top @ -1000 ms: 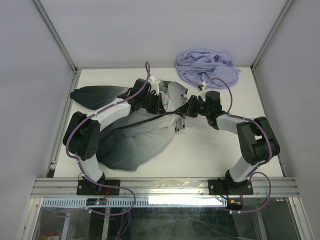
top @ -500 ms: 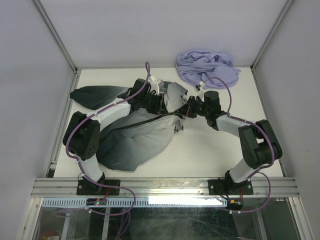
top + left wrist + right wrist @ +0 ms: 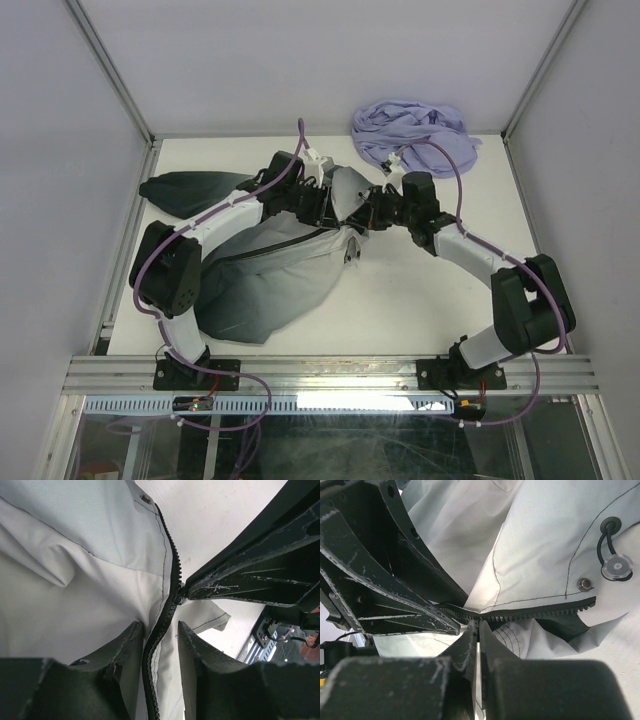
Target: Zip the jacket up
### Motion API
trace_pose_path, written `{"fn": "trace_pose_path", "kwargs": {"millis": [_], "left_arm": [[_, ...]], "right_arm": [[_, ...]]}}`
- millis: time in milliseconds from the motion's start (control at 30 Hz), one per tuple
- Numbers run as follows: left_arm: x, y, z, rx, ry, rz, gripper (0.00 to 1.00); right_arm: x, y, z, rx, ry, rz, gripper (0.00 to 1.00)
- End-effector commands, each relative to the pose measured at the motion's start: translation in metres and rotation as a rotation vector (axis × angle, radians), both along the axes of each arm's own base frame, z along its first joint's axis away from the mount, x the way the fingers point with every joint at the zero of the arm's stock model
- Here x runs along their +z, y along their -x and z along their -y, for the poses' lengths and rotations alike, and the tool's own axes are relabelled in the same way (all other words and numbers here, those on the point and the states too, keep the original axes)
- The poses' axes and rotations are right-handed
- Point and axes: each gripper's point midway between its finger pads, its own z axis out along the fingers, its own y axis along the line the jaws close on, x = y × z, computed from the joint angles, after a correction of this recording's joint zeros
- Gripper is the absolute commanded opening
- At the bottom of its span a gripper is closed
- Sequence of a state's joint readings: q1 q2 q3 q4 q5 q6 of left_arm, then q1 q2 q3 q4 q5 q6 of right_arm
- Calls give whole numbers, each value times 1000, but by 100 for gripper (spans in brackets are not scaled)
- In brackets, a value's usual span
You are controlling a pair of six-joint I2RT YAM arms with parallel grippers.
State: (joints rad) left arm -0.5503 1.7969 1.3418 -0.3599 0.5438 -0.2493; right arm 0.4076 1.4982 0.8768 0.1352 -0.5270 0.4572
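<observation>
The jacket (image 3: 270,280) lies at the table's left middle, light grey fading to black, one sleeve (image 3: 190,190) stretched far left. My left gripper (image 3: 325,205) and right gripper (image 3: 367,215) meet at its collar end. In the left wrist view the left gripper (image 3: 159,635) is partly open around the light fabric, with the dark zipper (image 3: 170,565) running between its fingers. In the right wrist view the right gripper (image 3: 479,622) is shut, its tips pinching the zipper pull where the two tooth rows (image 3: 540,612) join. The pull itself is hidden.
A lavender cloth garment (image 3: 415,135) is heaped at the far right corner. A snap button (image 3: 584,584) and a cord toggle (image 3: 616,566) sit on the collar beside the zipper's open end. White walls and metal posts (image 3: 130,100) enclose the table.
Both grippers have risen a little with the collar end. The right arm has stretched out and its elbow has swung right. The jacket front is pulled straighter.
</observation>
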Motion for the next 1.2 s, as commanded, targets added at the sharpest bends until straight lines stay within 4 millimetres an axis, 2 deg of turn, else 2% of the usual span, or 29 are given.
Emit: {"fn": "trace_pose_path", "kwargs": {"millis": [0, 133, 233, 267, 400, 533, 633, 767, 933, 1100, 1167], "left_arm": [[20, 7, 8, -86, 29, 55, 34], [20, 8, 5, -86, 14, 63, 23], [29, 5, 4, -83, 8, 83, 3], [36, 3, 3, -79, 3, 101, 0], [70, -2, -7, -57, -40, 174, 0], [87, -2, -20, -27, -100, 200, 0], [94, 3, -27, -14, -117, 202, 0], [96, 9, -38, 11, -138, 206, 0], [99, 5, -53, 86, -176, 224, 0], [104, 13, -59, 73, -175, 255, 0], [101, 18, -61, 58, -177, 259, 0]], "right_arm": [[56, -13, -4, 6, 2, 179, 0], [66, -13, -7, 16, 23, 207, 0], [67, -16, -3, -6, 73, 223, 0], [67, -19, 2, -30, 103, 227, 0], [69, -29, 31, -158, 236, 239, 0], [67, -38, 64, -289, 371, 257, 0], [57, -43, 91, -387, 490, 247, 0], [45, -46, 117, -464, 580, 224, 0], [31, -50, 150, -535, 633, 184, 0], [32, -54, 181, -592, 647, 175, 0], [40, -54, 182, -578, 624, 198, 0]]}}
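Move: The zip slider is already pinched in the right fingers; the zip's top end at the collar lies about 7 cm ahead of that hand and 4 cm to its right, slightly lower. The cord toggle is some 9 cm ahead and 3 cm right, the purple cloth roughly 20 cm ahead and 17 cm right. The zip tape runs directly between the left hand's partly open fingers, with the slider about 4 cm to that hand's right, level in depth. The slider goes up the zip to its collar end, the right fingers keeping their pinch while that hand first rises, then sweeps about 8 cm right, with some 4 cm forward and 4 cm up overall, rolling and turning clockwise. The left fingers close on the zip tape just below the slider, lift it some 7 cm and ease slightly left, holding against the pull. ##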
